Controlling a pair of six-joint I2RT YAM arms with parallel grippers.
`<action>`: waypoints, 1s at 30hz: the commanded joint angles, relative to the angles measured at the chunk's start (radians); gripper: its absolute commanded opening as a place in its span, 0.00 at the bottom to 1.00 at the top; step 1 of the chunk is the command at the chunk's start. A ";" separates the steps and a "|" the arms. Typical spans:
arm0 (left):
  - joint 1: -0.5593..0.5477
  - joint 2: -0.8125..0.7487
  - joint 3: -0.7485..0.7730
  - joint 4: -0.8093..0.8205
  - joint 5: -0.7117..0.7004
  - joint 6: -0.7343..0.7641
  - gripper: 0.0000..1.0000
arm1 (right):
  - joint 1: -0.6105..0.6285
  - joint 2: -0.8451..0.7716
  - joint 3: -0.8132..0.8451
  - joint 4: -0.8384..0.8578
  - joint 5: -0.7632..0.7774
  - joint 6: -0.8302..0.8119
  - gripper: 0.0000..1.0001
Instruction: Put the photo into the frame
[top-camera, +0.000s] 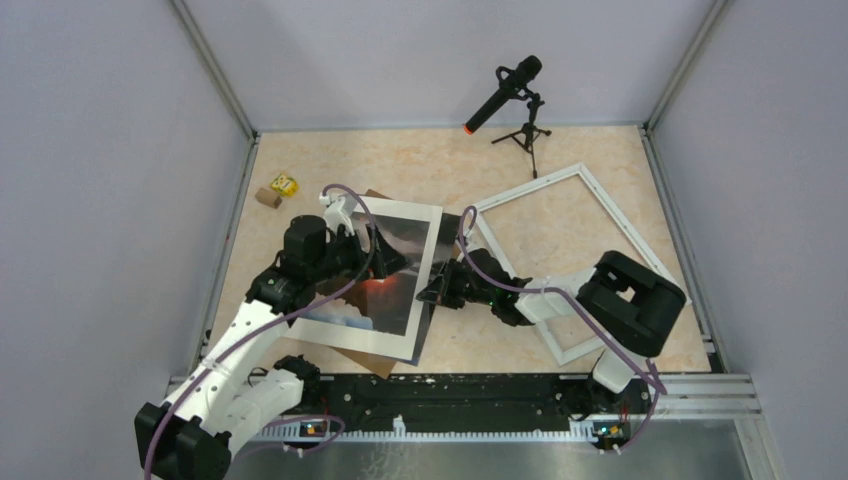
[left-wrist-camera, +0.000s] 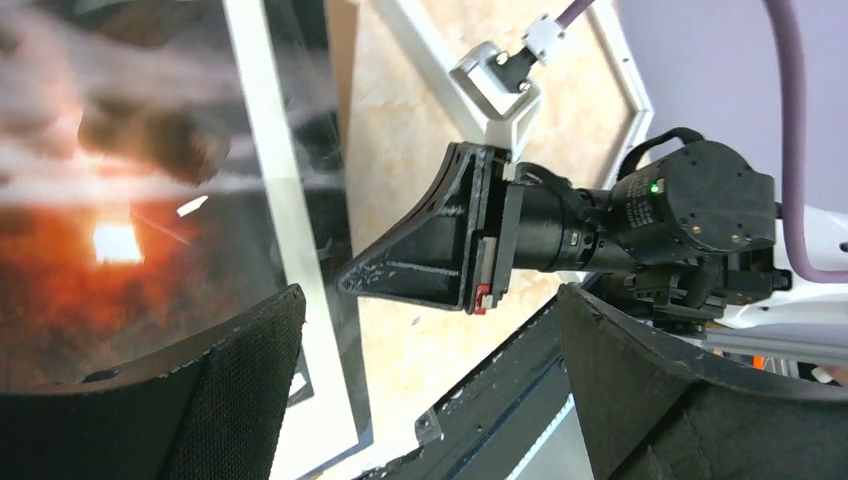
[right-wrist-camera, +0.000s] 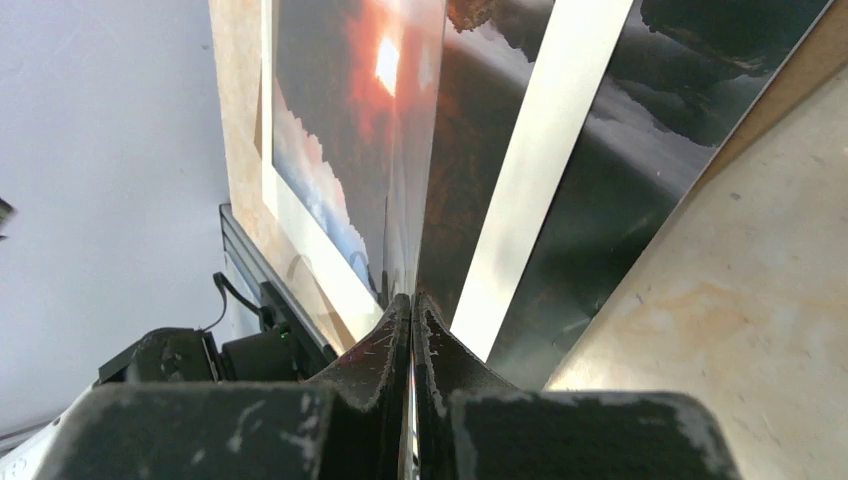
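Note:
The photo, an orange sun among dark clouds, lies left of centre under a flat white mat on a brown backing board. The empty white frame lies to the right. My left gripper hovers over the photo, open, with nothing between its fingers. My right gripper is at the stack's right edge. It is shut on the edge of a thin clear sheet, which is raised over the photo and the mat. The frame shows behind it.
A microphone on a small tripod stands at the back. A small yellow block and a brown one sit at the back left. Grey walls enclose the table on three sides, and a black rail runs along the near edge.

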 joint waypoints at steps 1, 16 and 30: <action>-0.002 0.021 0.113 0.082 0.077 0.092 0.98 | -0.028 -0.145 0.014 -0.137 0.020 -0.116 0.00; -0.049 0.241 0.218 0.393 0.208 -0.071 0.98 | -0.212 -0.685 -0.030 -0.880 0.122 -0.426 0.00; -0.144 0.420 0.441 0.253 0.175 0.137 0.98 | -0.248 -0.898 0.111 -1.228 0.444 -0.535 0.00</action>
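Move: The clear sheet is already pinched by one edge in the shut right fingers. From that hand the empty frame's middle lies about 36 cm right and 9 cm ahead, a few centimetres below; the frame's left rail is only some 20 cm right and 3 cm ahead, while the matted photo's middle is about 13 cm left and 7 cm ahead. From the open left hand the frame's middle is roughly 42 cm right, 8 cm ahead and 16 cm below. The clear sheet, still pinched by its edge, is carried by the right hand away from the photo to the right, about 22 cm to the frame's left rail, rising some 8 cm on the way while the wrist turns its fingers steeply downward. The left hand, wide open and empty, climbs about 12 cm and swings right and a little forward, turning clockwise and levelling its fingers. ##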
